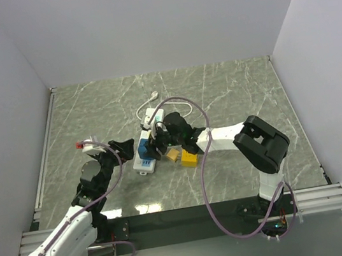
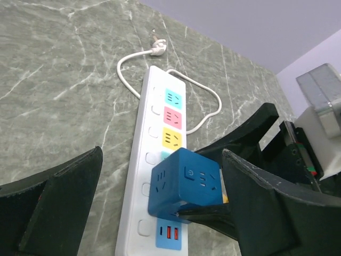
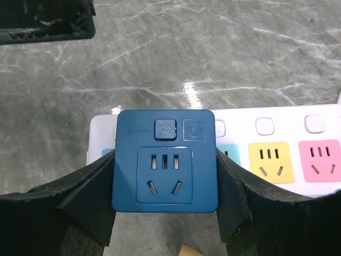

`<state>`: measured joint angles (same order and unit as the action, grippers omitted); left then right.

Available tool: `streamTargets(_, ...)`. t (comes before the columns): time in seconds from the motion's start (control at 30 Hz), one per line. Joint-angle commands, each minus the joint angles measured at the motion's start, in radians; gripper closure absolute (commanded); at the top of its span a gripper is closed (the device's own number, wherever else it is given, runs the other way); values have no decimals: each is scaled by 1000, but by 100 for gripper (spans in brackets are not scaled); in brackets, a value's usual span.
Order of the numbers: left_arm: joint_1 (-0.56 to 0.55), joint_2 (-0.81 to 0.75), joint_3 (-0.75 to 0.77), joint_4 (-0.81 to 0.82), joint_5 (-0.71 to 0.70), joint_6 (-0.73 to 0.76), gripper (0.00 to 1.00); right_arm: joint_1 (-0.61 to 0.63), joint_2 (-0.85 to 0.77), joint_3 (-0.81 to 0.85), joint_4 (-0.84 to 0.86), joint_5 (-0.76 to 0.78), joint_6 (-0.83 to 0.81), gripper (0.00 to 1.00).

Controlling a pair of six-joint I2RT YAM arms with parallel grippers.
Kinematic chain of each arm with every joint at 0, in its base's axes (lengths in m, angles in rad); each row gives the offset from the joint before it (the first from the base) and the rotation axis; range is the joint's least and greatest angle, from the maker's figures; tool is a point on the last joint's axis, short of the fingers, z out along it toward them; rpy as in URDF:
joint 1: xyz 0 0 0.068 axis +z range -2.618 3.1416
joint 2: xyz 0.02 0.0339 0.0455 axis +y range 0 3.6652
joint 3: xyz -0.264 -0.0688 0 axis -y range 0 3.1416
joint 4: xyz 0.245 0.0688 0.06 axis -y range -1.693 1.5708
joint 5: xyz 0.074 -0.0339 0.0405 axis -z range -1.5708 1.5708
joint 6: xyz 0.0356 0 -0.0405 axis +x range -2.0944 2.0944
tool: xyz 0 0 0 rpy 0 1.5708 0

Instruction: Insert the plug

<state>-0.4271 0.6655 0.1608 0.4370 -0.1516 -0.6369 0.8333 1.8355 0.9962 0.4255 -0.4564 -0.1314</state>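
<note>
A blue cube plug with a socket face and a power button sits between the pads of my right gripper, which is opening at its two sides. The cube rests on the white power strip, over the socket just above the blue USB panel; whether its pins are fully in is hidden. My left gripper stands open, its fingers wide, to the left of the strip and cube and touching neither. In the top view the cube is at the strip's near end, with the left gripper just to its left.
The strip carries yellow, pink and teal sockets beyond the cube. Its white cord loops behind it to a loose plug. Two yellow blocks lie under the right arm, just right of the strip.
</note>
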Motion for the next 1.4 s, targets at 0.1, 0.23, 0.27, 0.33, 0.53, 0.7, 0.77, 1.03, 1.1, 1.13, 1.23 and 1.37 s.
streamTargets(0.1,-9,-15,-3,-9,-29,28,0,4,-32,30,22,4,30,17)
streamTargets(0.23,-10,-12,-3,-17,-37,28,0,6,-21,18,55,16,35,4)
streamTargets(0.27,-12,-10,-4,-15,-39,29,0,4,-19,18,56,22,35,4)
streamTargets(0.33,-15,-7,-3,-12,-39,32,0,6,-21,21,53,39,36,4)
streamTargets(0.53,-48,32,5,48,-60,68,1,1,-119,-33,91,126,44,4)
streamTargets(0.7,-107,109,25,120,-92,108,0,-11,-229,-117,111,249,70,4)
streamTargets(0.77,-133,146,29,162,-98,117,1,-17,-264,-152,127,263,76,3)
streamTargets(1.03,-226,354,123,220,-152,174,1,-52,-430,-252,92,378,130,3)
streamTargets(1.1,-252,408,155,212,-193,192,1,-89,-478,-290,99,401,177,3)
streamTargets(1.13,-277,423,176,209,-203,204,1,-101,-507,-319,108,409,203,3)
streamTargets(1.23,-317,489,215,186,-265,223,1,-134,-539,-347,96,447,237,3)
streamTargets(1.37,-361,571,285,121,-374,250,1,-134,-561,-375,44,504,288,3)
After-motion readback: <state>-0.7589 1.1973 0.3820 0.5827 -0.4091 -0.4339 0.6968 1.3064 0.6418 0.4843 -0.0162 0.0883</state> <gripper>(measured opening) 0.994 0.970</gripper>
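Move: The right hand still grips the blue cube plug on the power strip, its middle about 1 cm below the hand point. The small orange plug lies some 11 cm right and 4 back, the yellow cube about 17 right and 6 back, both roughly 6 cm lower than the hand. From the open left hand, the blue cube plug is about 7 cm right, level fore and aft, and some 8 below; the strip's middle is 9 right, 4 ahead, 11 below. Right hand releases the blue cube plug, backs off 14 cm right, rising; left shifts 9 cm right over it. ##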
